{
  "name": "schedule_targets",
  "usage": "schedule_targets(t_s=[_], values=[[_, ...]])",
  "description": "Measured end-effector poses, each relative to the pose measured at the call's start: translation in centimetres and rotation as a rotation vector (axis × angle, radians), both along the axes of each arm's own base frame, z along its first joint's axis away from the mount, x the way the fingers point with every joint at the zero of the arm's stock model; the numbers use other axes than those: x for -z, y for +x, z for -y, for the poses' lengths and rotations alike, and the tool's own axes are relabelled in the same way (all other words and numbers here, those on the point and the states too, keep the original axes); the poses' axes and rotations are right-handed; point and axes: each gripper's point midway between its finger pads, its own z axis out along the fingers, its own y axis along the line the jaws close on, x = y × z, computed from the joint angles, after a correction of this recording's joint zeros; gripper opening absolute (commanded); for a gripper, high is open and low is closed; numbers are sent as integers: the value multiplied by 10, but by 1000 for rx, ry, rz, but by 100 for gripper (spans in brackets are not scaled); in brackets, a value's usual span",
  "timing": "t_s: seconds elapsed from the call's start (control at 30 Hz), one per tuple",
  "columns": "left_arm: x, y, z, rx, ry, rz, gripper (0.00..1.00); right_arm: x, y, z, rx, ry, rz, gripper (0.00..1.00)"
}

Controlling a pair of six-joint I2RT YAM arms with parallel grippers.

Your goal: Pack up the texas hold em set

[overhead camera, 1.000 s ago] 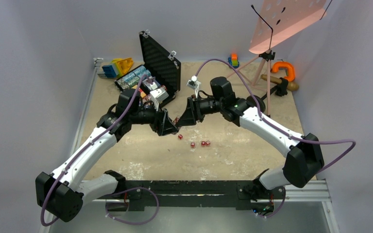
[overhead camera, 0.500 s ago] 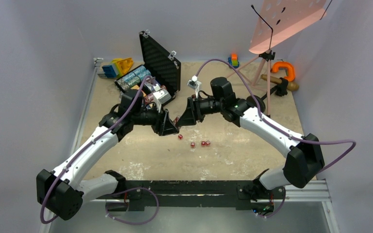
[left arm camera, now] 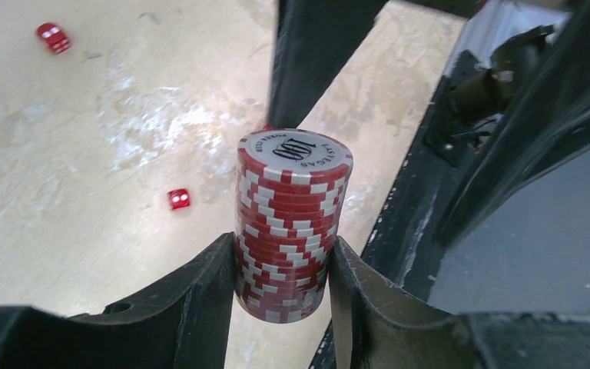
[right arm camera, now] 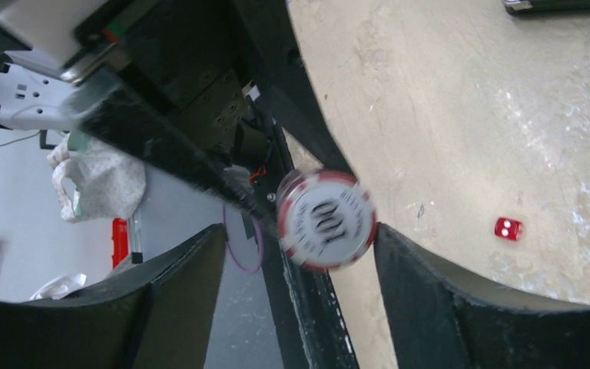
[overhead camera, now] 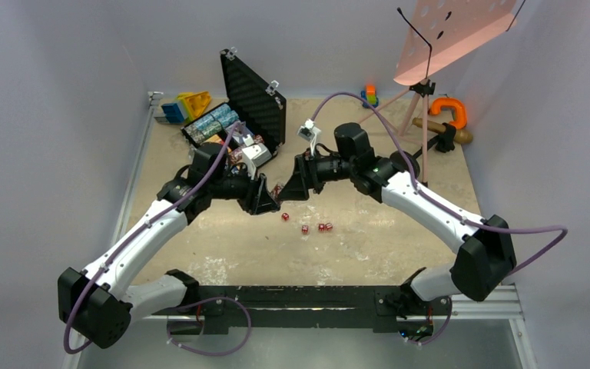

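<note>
A stack of red-and-white poker chips (left arm camera: 292, 223) hangs above the table between both grippers (overhead camera: 278, 190). My left gripper (left arm camera: 283, 254) is shut on it, both fingers pressed against its sides. My right gripper (right arm camera: 299, 234) faces the stack's end (right arm camera: 326, 221) with its jaws spread wide; one finger is well clear of it. The black briefcase (overhead camera: 253, 108) stands open at the back left, with chip rows in its base (overhead camera: 211, 123). Several small red dice (overhead camera: 305, 229) lie on the table just in front of the grippers. The card box is not visible.
A pink music stand (overhead camera: 453, 34) rises at the back right, with an orange clamp (overhead camera: 449, 111) and a wooden tool (overhead camera: 442, 132) by its legs. Blue and yellow toy blocks (overhead camera: 184, 106) sit left of the briefcase. More blocks (overhead camera: 369, 94) are by the back wall.
My right gripper has opened off the chip stack while my left gripper's jaws have closed onto it. Both arms have stayed nearly in place.
</note>
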Motion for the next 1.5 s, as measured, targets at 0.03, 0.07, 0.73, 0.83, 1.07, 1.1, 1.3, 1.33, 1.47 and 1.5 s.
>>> schedule_targets(t_s=[0.03, 0.07, 0.73, 0.83, 1.07, 1.1, 1.3, 1.33, 1.47, 1.5], values=[[4, 3, -4, -18, 23, 6, 0, -4, 2, 3, 18, 0, 20, 81], [7, 6, -7, -33, 47, 15, 0, -8, 3, 5, 32, 3, 36, 81], [84, 178, -63, -188, 610, 15, 0, -8, 16, 79, 287, -3, 209, 80], [92, 199, -62, -160, 660, 23, 0, -11, 12, 81, 286, 6, 228, 80], [106, 234, -58, -115, 707, 44, 0, -12, 9, 83, 285, 15, 250, 79], [108, 237, -58, -114, 710, 41, 0, -12, 9, 83, 285, 15, 252, 79], [124, 242, -65, -113, 729, 13, 0, -6, 8, 84, 283, 6, 247, 79], [125, 242, -66, -114, 730, 11, 0, -7, 7, 84, 283, 8, 249, 79], [125, 247, -69, -140, 729, 16, 0, -9, 5, 86, 284, 13, 256, 79], [124, 249, -69, -148, 728, 19, 0, -9, 4, 86, 284, 14, 257, 79]])
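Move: My left hand holds the red chip stack. The empty slot at the chip case's right edge lies about 27 cm ahead of it, 5 cm left and 18 cm below. From that slot, the yellow stack sits some 5 cm back and 5 cm left, the red-and-purple row 4 cm farther out and 2 cm left. A die lies 3 cm ahead of my left hand and 4 cm right, on the table. From my right hand the slot is about 25 cm ahead, 8 cm left, 20 cm below. I carry the red chip stack in my left hand some 25 cm forward to the open case, sinking about 12 cm and bearing a little left at first, while the wrist rolls roughly 40 degrees so the fingers swing from pointing right to pointing down; they keep their grip. My right hand, already open, backs off about 9 cm to the right, first lifting slightly and turning clockwise, and then holds clear. ##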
